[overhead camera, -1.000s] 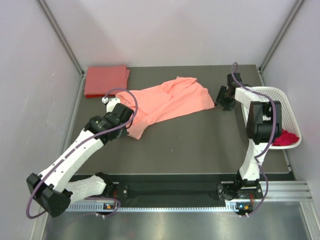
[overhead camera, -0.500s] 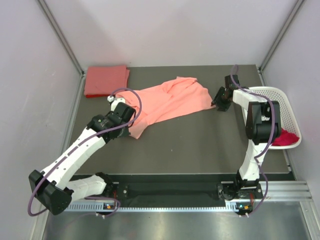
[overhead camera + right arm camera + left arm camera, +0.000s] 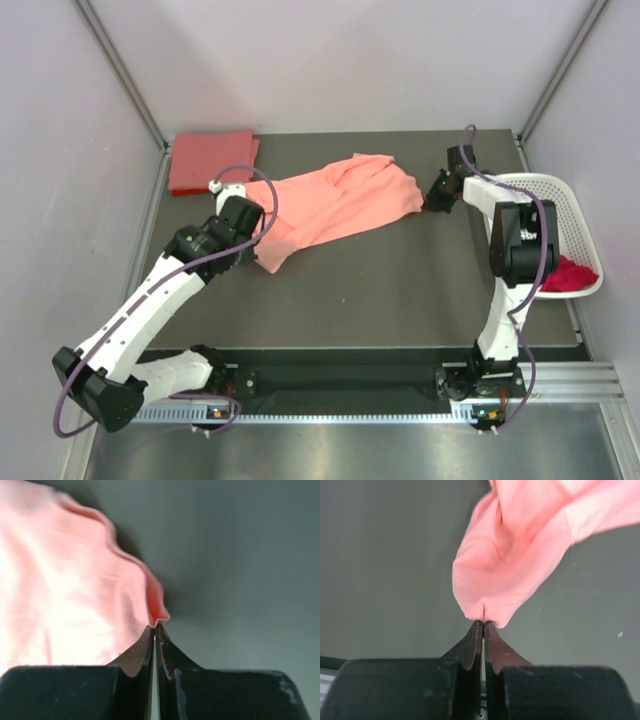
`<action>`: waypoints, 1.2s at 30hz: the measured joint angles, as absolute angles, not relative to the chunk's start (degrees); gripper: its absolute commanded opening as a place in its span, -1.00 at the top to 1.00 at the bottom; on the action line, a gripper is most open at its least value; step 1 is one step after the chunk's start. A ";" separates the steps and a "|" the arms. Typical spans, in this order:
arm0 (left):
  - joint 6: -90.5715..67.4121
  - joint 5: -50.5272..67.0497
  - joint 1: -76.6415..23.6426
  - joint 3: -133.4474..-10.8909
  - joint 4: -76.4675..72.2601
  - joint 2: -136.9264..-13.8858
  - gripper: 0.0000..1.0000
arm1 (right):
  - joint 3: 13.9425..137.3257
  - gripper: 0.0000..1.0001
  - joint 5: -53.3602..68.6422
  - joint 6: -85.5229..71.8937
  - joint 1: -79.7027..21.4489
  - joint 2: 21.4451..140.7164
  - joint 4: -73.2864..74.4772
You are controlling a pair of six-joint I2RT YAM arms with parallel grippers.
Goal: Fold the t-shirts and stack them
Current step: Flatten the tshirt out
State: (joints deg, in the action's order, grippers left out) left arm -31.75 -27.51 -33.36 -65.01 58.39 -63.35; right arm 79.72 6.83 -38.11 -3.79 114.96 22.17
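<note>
A light salmon-pink t-shirt (image 3: 335,205) lies crumpled across the middle of the dark table. My left gripper (image 3: 256,226) is shut on its left end; the left wrist view shows that gripper (image 3: 483,624) pinching a fold of the pink cloth (image 3: 515,555). My right gripper (image 3: 432,198) is shut on the shirt's right edge, and in the right wrist view this gripper (image 3: 156,625) nips a thin ridge of the fabric (image 3: 75,590). A coral-red t-shirt (image 3: 210,160) lies folded at the far left corner. A deep magenta-red t-shirt (image 3: 570,276) sits in the basket.
The white perforated basket (image 3: 585,215) stands at the right edge of the table, close behind the right arm. Grey walls close in the table at left, back and right. The arm bases sit on a rail along the near edge.
The right gripper has moved left onto the shirt's right edge and shut on it. The left gripper, holding the cloth throughout, has shifted slightly up and away.
</note>
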 measured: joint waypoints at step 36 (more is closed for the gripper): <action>-13.10 -25.61 -21.71 -125.25 21.37 -69.52 1.00 | 105.51 1.00 -4.08 -27.94 -5.26 61.80 7.49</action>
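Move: The salmon t-shirt's two ends are already pinched. Its crumpled middle lies on the table some 20 cm ahead of the left hand, 22 cm to its right and 17 cm below; from the right hand, it is about level ahead and 21 cm to the left, barely lower. The red folded stack is roughly 34 cm ahead of the left hand and 12 cm to its left. The white basket stands about 26 cm to the right of the right hand and 7 cm nearer the base. The salmon t-shirt is swept up off the table between both hands, their pinches kept shut: the left rises about 50 cm, bowing forward, back, then slightly forward and ending some 6 cm farther left; the right climbs about 64 cm while drawing back over 20, easing forward last. Both wrists swing the fingers from down to past level, some 80 to 95 degrees. ##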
